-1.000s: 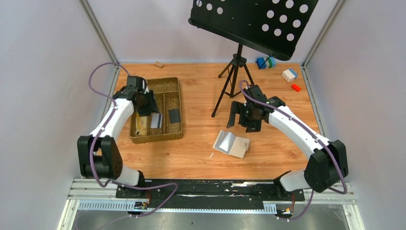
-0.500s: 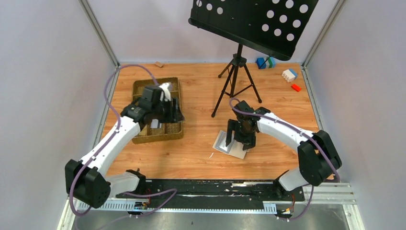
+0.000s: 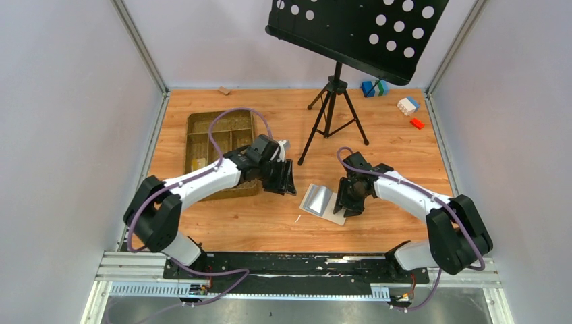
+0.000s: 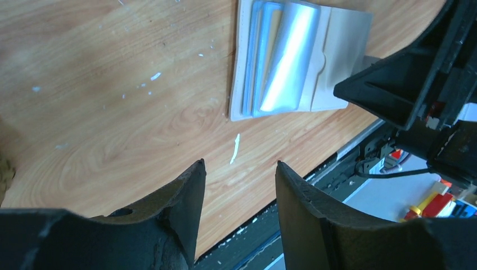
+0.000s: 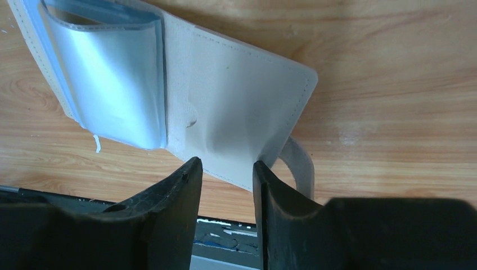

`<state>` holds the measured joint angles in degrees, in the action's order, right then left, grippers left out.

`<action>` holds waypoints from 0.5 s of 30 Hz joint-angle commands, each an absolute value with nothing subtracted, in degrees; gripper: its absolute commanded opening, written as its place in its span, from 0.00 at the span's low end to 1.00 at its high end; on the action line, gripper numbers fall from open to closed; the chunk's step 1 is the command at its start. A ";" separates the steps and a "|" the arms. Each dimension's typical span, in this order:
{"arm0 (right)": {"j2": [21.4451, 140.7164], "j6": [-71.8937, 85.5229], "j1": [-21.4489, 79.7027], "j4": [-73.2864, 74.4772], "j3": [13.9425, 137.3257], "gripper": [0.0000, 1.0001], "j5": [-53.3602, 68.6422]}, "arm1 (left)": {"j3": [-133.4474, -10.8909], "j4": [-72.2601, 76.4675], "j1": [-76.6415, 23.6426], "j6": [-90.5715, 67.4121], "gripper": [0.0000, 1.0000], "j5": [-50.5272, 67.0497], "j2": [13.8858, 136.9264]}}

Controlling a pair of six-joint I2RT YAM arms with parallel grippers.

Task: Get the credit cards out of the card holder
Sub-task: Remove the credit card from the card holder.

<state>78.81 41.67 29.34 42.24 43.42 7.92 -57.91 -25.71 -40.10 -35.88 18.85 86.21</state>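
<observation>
The cream-beige card holder [image 3: 326, 202] lies open on the table, its shiny light-blue inner sleeves [image 5: 112, 79] bulging upward on the left half. It also shows in the left wrist view [image 4: 292, 62]. I cannot tell whether a card is in the sleeves. My right gripper [image 3: 350, 196] is open, its tips [image 5: 225, 166] just above the near edge of the holder's cream flap [image 5: 236, 118], beside the closure tab [image 5: 301, 160]. My left gripper [image 3: 284, 179] is open and empty [image 4: 239, 169], over bare wood left of the holder. An orange-yellow card [image 3: 199, 164] lies in the tray; the other cards are hidden.
The woven brown compartment tray [image 3: 220, 130] stands at the left, partly under my left arm. A black music stand on a tripod [image 3: 332, 101] stands behind the holder. Coloured toy blocks [image 3: 408, 104] lie at the far right corner. The table's front edge and rail are close below.
My left arm has swung right from the tray to just left of the holder. My right gripper has come down and forward onto the holder's right flap.
</observation>
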 commanded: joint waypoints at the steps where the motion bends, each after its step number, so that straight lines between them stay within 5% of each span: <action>1: 80.76 40.25 29.00 39.20 44.06 0.38 6.07 | -62.10 -20.93 -40.17 -37.13 0.56 22.14 91.30; 5: 82.89 39.34 28.87 37.66 43.54 0.33 6.29 | -64.88 -20.56 -40.19 -36.99 0.56 24.85 97.07; 15: 86.29 38.61 28.81 37.25 42.43 0.00 5.71 | -67.67 -19.82 -40.25 -37.42 0.54 28.16 104.86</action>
<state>84.01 39.13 28.71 40.34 43.42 7.01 -65.49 -21.06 -40.10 -36.80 25.63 103.46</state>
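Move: The clear card sleeve, the left half of the open card holder, lies about 9 cm to the right of the left hand, level with it fore and aft and some 9 cm below. The holder's plain flap is 16 cm right and 2 cm back; a white strip, 3 cm right and 4 cm back; the stand's foot, 3 cm right and 13 cm ahead. From the right hand, the flap's middle is 2 cm ahead, 1 cm left and 2 cm down; the sleeve, 4 cm ahead and 8 cm left. The card holder's plain flap gets the right fingertips, which sink about 2 cm and close from partly open to shut, coming down on top of it near its close edge. Meanwhile the left hand sinks and travels right about equally, with a little forward, some 6 cm in all towards the clear sleeve, fingers kept half open and tilting under 10 degrees, without touching it. ##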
